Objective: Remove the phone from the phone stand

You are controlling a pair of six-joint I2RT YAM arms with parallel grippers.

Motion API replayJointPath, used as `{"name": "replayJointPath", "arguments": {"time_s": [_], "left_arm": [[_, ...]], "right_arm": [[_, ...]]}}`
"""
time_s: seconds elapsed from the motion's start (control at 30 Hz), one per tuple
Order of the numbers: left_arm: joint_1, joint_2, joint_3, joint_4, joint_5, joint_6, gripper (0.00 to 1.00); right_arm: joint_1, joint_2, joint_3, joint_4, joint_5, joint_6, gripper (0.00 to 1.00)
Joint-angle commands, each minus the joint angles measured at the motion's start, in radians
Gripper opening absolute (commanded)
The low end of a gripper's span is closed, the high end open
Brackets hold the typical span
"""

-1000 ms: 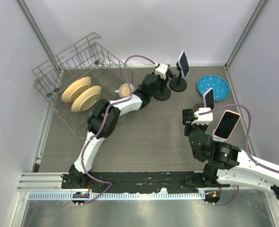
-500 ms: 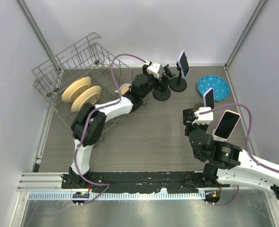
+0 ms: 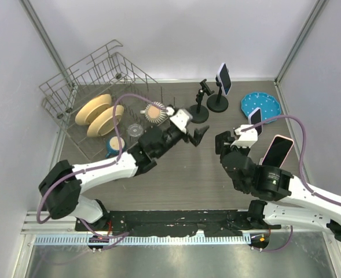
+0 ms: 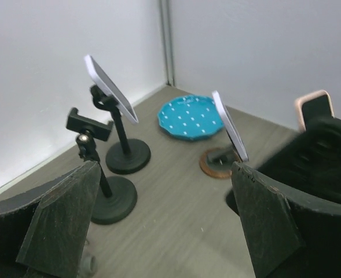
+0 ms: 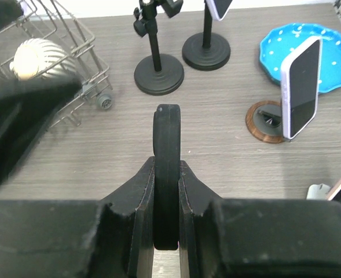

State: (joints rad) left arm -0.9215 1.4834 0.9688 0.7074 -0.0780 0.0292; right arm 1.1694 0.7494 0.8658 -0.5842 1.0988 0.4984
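An empty black phone stand (image 3: 200,105) (image 4: 105,174) (image 5: 157,65) stands at the back with its clamp bare. My right gripper (image 3: 221,142) (image 5: 166,165) is shut on a dark phone (image 5: 166,139) seen edge-on, held over the table a little nearer than that stand. My left gripper (image 3: 197,134) (image 4: 164,168) hangs open and empty, short of the empty stand and touching nothing. A second stand (image 3: 218,104) (image 5: 206,51) beside it carries a phone (image 3: 223,78) (image 4: 109,88). Another phone (image 3: 255,120) (image 4: 229,127) (image 5: 300,87) sits upright on a round wooden base.
A blue dotted plate (image 3: 261,106) (image 4: 190,116) lies at the back right. A wire dish rack (image 3: 95,87) with two tan bowls (image 3: 101,116) fills the back left, and a ribbed mug (image 3: 155,110) sits at its corner. A pink-cased phone (image 3: 276,152) stands beside the right arm.
My left gripper opened, let go of the empty stand and drew back toward the table's middle. My right arm shifted slightly left, still holding the phone.
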Motion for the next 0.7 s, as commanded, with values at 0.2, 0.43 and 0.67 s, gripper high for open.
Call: {"name": "replayJointPath", "arguments": {"time_s": [0.2,0.43,0.67], "left_arm": [[-0.215,-0.215,-0.334,0.135,-0.161,0.181,1.0],[-0.361,-0.152,-0.412,0.273,-0.305,0.261,1.0],[-0.413,0.052,-0.397,0.562,-0.503,0.336,1.0]], "right_arm": [[0.003,0.082,0.072,0.006,-0.063,0.235,0.01],[0.003,0.126,0.053,0.043,-0.126,0.359,0.01],[0.001,0.133,-0.016,0.187,-0.186,0.411,0.01]]}}
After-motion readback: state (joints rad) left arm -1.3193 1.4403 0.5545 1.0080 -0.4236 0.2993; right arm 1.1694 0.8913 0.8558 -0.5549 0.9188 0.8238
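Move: The black phone is already pinched in the right hand, its middle some 2 cm ahead of and 1 cm left of that hand's point, at about its height. From the left hand's empty, open fingers that phone is about 6 cm back, 9 cm to the right and 5 cm lower. The left gripper is thus about 8 cm ahead, 10 cm left and 4 cm above the right hand. The empty stand is 22 cm ahead, 5 cm right and 16 cm below the left hand. Keeping its pinch on the phone, the right hand carries it about 6 cm left and 4 cm down towards the left gripper, rolling so its left side rises some 15 degrees and tipping down slightly. The left hand, fingers still wide open, draws back about 12 cm and sinks 10 cm from the empty stand towards the phone, rolling left side up, and ends close short of it. ##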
